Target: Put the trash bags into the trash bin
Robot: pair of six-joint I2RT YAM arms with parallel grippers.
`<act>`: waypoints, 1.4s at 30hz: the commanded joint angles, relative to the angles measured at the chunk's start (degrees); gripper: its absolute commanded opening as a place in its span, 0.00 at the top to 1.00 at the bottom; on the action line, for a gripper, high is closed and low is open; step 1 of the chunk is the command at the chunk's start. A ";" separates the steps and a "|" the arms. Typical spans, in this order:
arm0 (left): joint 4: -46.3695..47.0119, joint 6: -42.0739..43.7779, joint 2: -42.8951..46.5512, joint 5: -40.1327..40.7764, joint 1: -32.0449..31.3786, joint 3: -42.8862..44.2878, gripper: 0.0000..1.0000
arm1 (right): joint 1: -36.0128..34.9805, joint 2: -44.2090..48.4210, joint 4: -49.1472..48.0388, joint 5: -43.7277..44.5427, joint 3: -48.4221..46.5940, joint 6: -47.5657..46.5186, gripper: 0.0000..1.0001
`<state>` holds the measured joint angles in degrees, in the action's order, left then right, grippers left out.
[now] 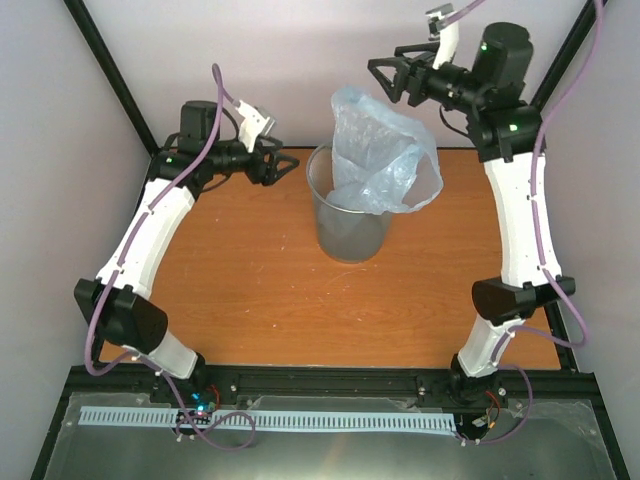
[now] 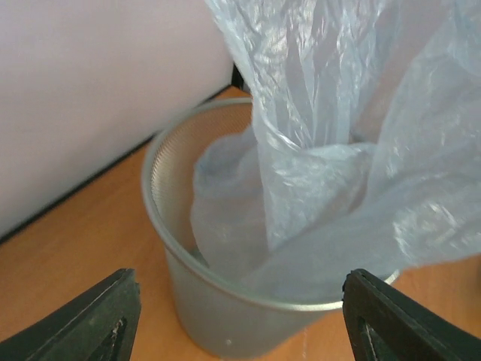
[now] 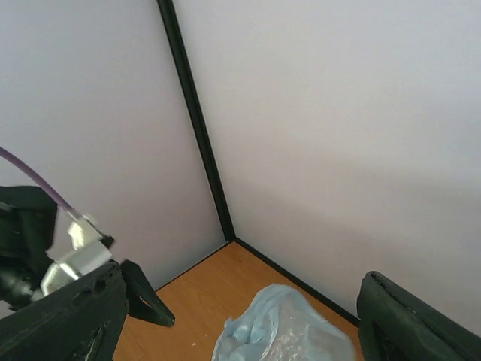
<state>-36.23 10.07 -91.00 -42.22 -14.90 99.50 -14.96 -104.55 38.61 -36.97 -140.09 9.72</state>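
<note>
The trash bin is a round grey wastebasket standing at the middle back of the orange table. A pale blue translucent trash bag has its lower part inside the bin; its upper part rises above the rim and droops over the right side. My right gripper hangs open just above the bag's top, holding nothing. The right wrist view shows the bag below the spread fingers. My left gripper is open, left of the bin and apart from it. The left wrist view faces the bin and the bag.
Pale walls with black corner posts enclose the table on the left, back and right. The table's back edge lies behind the bag. The left arm's wrist camera shows at the left edge of the right wrist view.
</note>
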 commanded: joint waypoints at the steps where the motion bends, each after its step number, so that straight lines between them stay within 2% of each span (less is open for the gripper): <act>1: 0.58 0.81 5.54 -1.95 -0.22 -5.95 0.25 | 3.41 2.25 -0.55 -3.79 4.02 1.43 0.15; 5: 0.67 -0.21 6.72 -2.95 -0.22 -9.15 0.26 | 4.67 2.43 1.94 -4.12 5.47 -0.33 0.14; 8: -0.56 1.41 8.09 -2.64 -0.23 -11.90 0.29 | 8.31 4.28 3.37 -2.08 8.50 0.04 0.15; 10: -1.46 1.96 8.78 -2.85 -0.37 -14.01 0.30 | 12.47 5.92 3.78 0.16 12.76 1.48 0.18; 13: -1.15 0.02 8.89 -2.91 -0.68 -16.71 0.30 | 17.96 7.53 5.72 5.93 21.22 0.46 0.28; 16: -0.09 -3.07 7.66 -2.63 -1.62 -16.93 0.29 | 19.83 7.31 6.84 6.98 28.90 -3.48 0.32; 20: 3.72 -9.55 5.05 0.14 -2.07 -16.69 0.28 | 19.71 4.86 5.72 4.29 36.60 -4.63 0.36; 24: 6.31 -14.73 1.08 0.34 -2.11 -14.31 0.28 | 18.85 0.25 6.05 2.32 37.55 -4.74 0.38; 30: 6.35 -15.09 -5.70 -0.10 -2.33 -9.43 0.28 | 16.93 -1.95 5.68 -1.97 39.30 -6.49 0.39; 36: 4.67 -12.03 -10.39 -0.11 -2.33 -4.14 0.29 | 13.07 3.64 3.51 -9.47 47.01 -5.87 0.40; 42: 2.93 -9.83 -14.51 0.38 -1.50 1.80 0.30 | 7.28 13.36 2.18 -11.11 58.53 -5.29 0.42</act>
<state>-33.91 -1.69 -103.39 -39.88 -15.29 95.90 -1.10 -98.43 41.47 -39.72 -86.59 4.47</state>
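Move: The mesh trash bin's middle stands about 42 cm below the empty right hand, 3 cm to its left and 1 cm ahead. From the empty left hand, the bin is roughly 13 cm to the right, 4 cm ahead and 25 cm below. The trash bag sticks up from the bin and hangs over its right side, some 2 cm left of the right hand, 2 cm ahead and 22 cm below; from the left hand it is around 18 cm right, 5 cm ahead and 6 cm below. The bin with its overhanging bag is closed in on from both sides: the right hand swings right and slightly forward around the bag, drops about 33 cm while tipping down some 45 degrees, then eases back and left to the bin's right side, its open fingers narrowing. The left hand sinks 12 cm, first drawing back and then coming forward to the left rim, tipping down, fingers still open. ##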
